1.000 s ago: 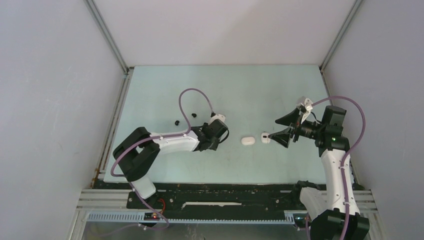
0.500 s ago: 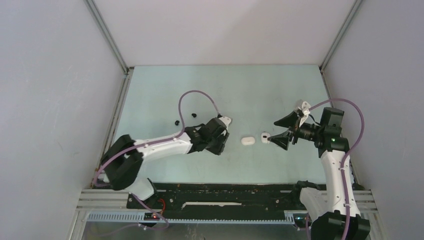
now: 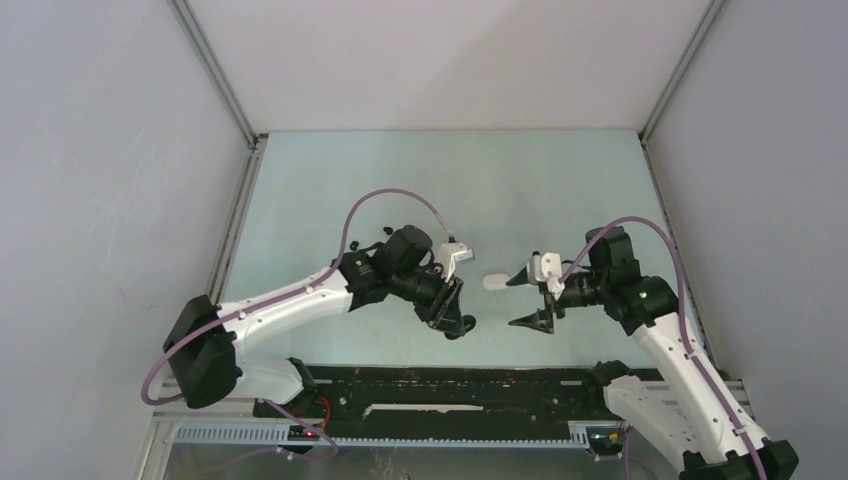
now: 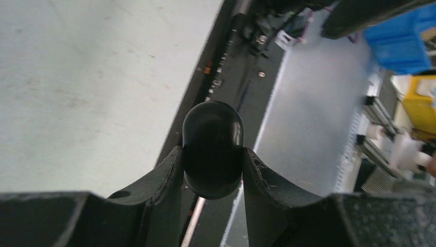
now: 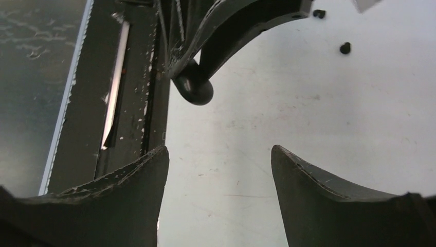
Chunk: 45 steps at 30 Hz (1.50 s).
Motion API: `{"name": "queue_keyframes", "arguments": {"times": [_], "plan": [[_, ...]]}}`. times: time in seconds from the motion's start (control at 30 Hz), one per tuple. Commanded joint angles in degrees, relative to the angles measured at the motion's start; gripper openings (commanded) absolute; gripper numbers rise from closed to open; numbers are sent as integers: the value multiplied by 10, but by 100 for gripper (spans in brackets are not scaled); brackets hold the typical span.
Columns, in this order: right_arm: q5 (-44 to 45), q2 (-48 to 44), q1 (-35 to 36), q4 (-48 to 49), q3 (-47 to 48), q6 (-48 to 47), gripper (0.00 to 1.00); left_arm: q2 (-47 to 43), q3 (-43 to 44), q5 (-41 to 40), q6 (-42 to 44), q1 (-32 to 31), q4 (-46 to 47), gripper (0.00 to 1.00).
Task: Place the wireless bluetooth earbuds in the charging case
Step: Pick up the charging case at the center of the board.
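Observation:
My left gripper (image 4: pixel 213 154) is shut on a black pill-shaped charging case (image 4: pixel 213 146), which stands out past the fingertips. In the top view this gripper (image 3: pixel 455 318) hangs well above the table's near middle. The right wrist view shows the same black case (image 5: pixel 194 88) pinched between the left fingers (image 5: pixel 241 23), straight ahead of my right gripper (image 5: pixel 220 150). That gripper is open with nothing between its fingers, and it faces the left one (image 3: pixel 527 302). Two tiny black earbuds (image 5: pixel 345 48) lie on the table far behind. A white oval case (image 3: pixel 494 282) rests between the arms.
The black rail (image 3: pixel 450 385) along the table's near edge runs just below both grippers. Grey walls (image 3: pixel 110 200) close in the pale green table (image 3: pixel 450 180) on three sides.
My left arm has swung right and toward the near edge, carrying the black case. My right gripper has moved left and nearer, turned to face it, with its jaws somewhat narrower.

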Motion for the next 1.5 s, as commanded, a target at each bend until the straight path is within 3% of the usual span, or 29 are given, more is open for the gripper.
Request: {"name": "queue_keyframes", "arguments": {"times": [0.0,0.2,0.3,0.67,0.97,1.23,1.3,1.37,1.47], "plan": [[28,10,48,-56,40,-61,75,-23,-11,145,15,16,1,22],[148,36,204,-49,65,-25,69,-9,-17,226,-23,30,59,21],[181,41,247,-30,62,-6,67,-1,-30,255,-62,34,117,21],[205,64,291,4,80,22,63,12,-48,281,-141,41,211,20],[211,85,316,9,93,35,52,39,-39,290,-170,44,243,21],[209,91,317,10,93,43,36,45,-41,298,-198,45,275,23],[207,92,317,9,93,44,31,47,-40,298,-203,45,278,25],[204,90,316,6,93,45,22,48,-40,295,-209,49,277,32],[188,87,301,0,92,52,16,21,-57,272,-191,59,277,42]]}}
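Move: Held in the left fingertips, the black charging case sits about 8 cm to the right hand's left, 3 cm back and 6 cm below its open fingers; from the left hand, the right gripper is correspondingly 3 cm ahead, 8 cm right and 6 cm up. The white case lies on the board roughly 11 cm ahead, 1 cm left and 20 cm below the right hand. The pair of black earbuds is some 27 cm ahead, 20 cm left and 14 cm below the left hand. Bringing the case up to meet the other gripper, the left hand keeps its pinch, rises and draws back, then eases right, tilting some 30 degrees so its fingers point less steeply down. The right hand swings left and back about 7 cm, sinking slightly, turns a little counter-clockwise, then stays put and closes its fingers onto the case's free end. ##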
